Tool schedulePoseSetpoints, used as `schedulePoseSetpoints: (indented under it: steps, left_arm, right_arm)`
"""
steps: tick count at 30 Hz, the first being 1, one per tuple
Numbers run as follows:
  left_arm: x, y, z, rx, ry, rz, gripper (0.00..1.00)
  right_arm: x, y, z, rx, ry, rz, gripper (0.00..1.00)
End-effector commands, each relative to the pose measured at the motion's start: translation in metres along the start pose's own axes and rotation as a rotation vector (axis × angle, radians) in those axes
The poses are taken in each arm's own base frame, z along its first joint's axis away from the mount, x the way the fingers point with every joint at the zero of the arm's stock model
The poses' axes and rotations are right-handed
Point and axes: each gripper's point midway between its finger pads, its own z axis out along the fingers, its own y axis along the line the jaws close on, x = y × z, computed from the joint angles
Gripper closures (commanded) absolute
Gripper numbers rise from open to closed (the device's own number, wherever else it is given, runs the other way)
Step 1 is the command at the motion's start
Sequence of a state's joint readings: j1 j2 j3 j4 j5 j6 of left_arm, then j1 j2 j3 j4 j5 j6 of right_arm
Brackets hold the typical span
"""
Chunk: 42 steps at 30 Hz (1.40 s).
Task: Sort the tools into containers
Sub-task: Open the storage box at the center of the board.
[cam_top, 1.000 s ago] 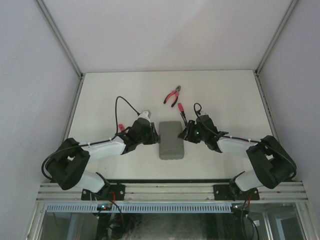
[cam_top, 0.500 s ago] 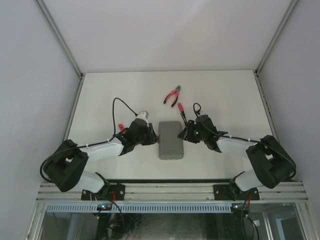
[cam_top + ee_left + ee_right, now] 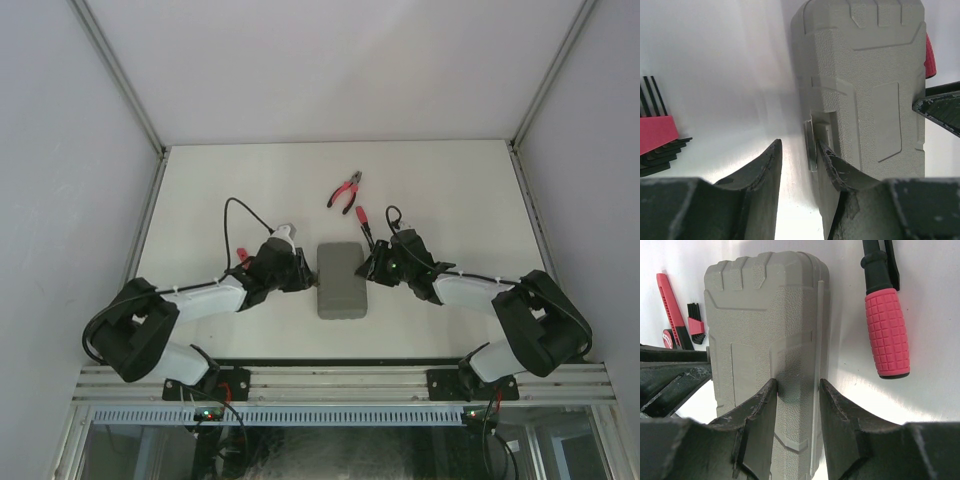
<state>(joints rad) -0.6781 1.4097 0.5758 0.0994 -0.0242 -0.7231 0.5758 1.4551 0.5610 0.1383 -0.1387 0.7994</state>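
The grey case lies closed on the table between my two arms. My left gripper is at its left side. In the left wrist view this gripper stands part open over bare table, and its right finger rests against the case by a metal latch. My right gripper is at the case's right side. Seen from the right wrist, it is part open, with its tips set on the right edge of the case. A red-handled screwdriver lies just beyond it. Red-handled pliers lie further back.
A red holder of black hex keys lies left of the case, near my left arm. A long red-and-black tool and a small round red piece lie there too. The screwdriver lies close to my right wrist cable.
My left gripper has eased slightly toward the near side along the case's left edge. The case and the right arm have not visibly moved.
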Motion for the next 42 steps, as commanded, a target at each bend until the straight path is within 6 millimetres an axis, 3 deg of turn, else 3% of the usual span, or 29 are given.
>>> schedulePoseSetpoints:
  steps: [1, 9, 21, 26, 34, 42]
  left_arm:
    - [0.001, -0.009, 0.004, 0.054, 0.008, -0.021, 0.62]
    - [0.002, -0.014, 0.007, 0.078, 0.017, -0.038, 0.66]
    - [0.002, -0.024, 0.009, 0.123, 0.024, -0.070, 0.89]
    - [-0.001, -0.025, 0.004, 0.123, 0.017, -0.072, 0.97]
    - [-0.011, -0.031, -0.012, 0.134, -0.014, -0.081, 1.00]
    - [-0.024, -0.045, -0.033, 0.173, -0.038, -0.084, 1.00]
  right_arm:
    - [0.058, -0.073, -0.009, 0.268, 0.192, -0.054, 0.64]
    - [0.057, -0.071, -0.008, 0.266, 0.193, -0.058, 0.64]
    - [0.051, -0.067, -0.009, 0.266, 0.177, -0.065, 0.63]
    - [0.033, -0.052, -0.014, 0.236, 0.123, -0.094, 0.53]
    - [-0.008, -0.021, -0.046, 0.176, -0.012, -0.145, 0.38]
    - [-0.024, -0.019, -0.084, 0.201, -0.112, -0.154, 0.33]
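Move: The latch on the storage box's left side is at my left fingertips, barely 1 cm to the right at their height; the box's middle is about 6 cm right and 1 cm back. The red brush lies some 7 cm left of my left hand, 1 cm ahead. From my right hand, which straddles the box's right edge, the box's middle is about 5 cm left and 2 cm back; the red-handled tool's middle is 7 cm ahead, 2 cm right. My left hand eases 1 cm or so to the left and shuts its half-open fingers on the latch, then draws it about 3 cm up, rolling slightly. Once that pinch is made, my right hand opens wider and comes free of the box's right edge, moving right and up about 5 cm with some backward travel. ##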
